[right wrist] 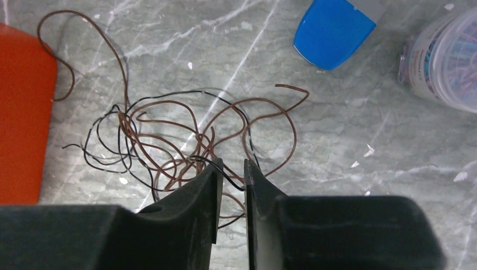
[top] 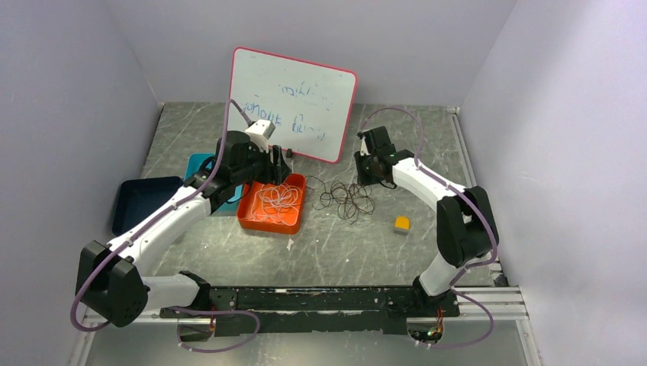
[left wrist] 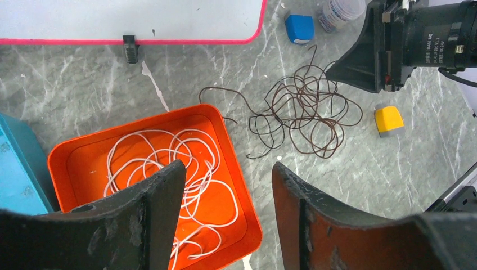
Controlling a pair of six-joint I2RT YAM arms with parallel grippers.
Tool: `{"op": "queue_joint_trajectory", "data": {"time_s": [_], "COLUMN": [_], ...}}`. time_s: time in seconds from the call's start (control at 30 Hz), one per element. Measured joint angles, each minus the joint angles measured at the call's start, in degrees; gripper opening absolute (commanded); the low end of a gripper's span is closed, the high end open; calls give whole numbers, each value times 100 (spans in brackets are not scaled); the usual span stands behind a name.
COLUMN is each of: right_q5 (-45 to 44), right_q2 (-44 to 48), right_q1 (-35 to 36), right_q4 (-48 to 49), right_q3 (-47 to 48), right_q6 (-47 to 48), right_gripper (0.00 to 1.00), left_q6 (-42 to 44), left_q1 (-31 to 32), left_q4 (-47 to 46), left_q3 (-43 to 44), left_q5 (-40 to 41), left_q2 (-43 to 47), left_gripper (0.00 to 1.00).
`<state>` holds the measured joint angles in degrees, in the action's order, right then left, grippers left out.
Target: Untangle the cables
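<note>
A tangle of brown and black cables (top: 351,198) lies on the grey table right of the orange tray (top: 267,223). White cables (left wrist: 169,152) lie looped inside that tray (left wrist: 242,180). My left gripper (left wrist: 228,166) hangs open above the tray's right rim with nothing between its fingers. My right gripper (right wrist: 232,162) is down at the far edge of the brown and black tangle (right wrist: 169,135). Its jaws stand a narrow gap apart, and a black cable strand (right wrist: 228,174) crosses that gap. Brown loops lie beneath the fingers.
A whiteboard (top: 294,103) stands at the back. A dark blue tray (top: 141,202) and a teal tray (top: 200,164) lie at the left. A yellow block (top: 401,224) sits right of the tangle. A blue piece (right wrist: 333,31) and a clear jar (right wrist: 444,62) lie beyond it.
</note>
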<state>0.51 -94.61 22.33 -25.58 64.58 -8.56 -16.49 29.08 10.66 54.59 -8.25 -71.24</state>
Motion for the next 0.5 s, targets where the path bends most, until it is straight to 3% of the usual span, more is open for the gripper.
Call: {"op": "queue_joint_trajectory", "data": {"time_s": [0.13,0.5], "right_q5": [68,275], "right_q2": [-2,901], "right_q1": [-2,-7], "right_q4": [236,160], "right_q3": [-39,-63], "right_q6": [7,-50], "right_gripper": [0,0], "left_q6": [2,-118], "left_q1": [0,0], "left_q4": [-2,-590], "left_q3": [0,50], "left_q5": [0,-367], "left_q2": [0,-313], "left_gripper": [63,69]}}
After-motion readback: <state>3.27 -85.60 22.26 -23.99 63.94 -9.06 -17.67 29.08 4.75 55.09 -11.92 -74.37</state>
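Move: A strand of black cable lies right at the right hand's fingertips, practically between the half-open fingers. The tangle's middle is about 3 cm to the left and 2 cm back, some 3 cm lower. The blue sharpener sits roughly 8 cm ahead and 3 cm right, with the clear tub about 9 cm ahead and 10 cm right. From the left hand the strand is some 21 cm right, 3 cm ahead and 13 cm down. The black cable strand is pinched as the right fingers close fully on it, the hand easing slightly forward; the right hand then lifts it about 6 cm off the tangle, speeding up, with its fingertips tilting forward and up a little under 10 degrees. Late on, the left hand, empty and open, starts about 2 cm to the right, towards the tangle, and slightly forward. ##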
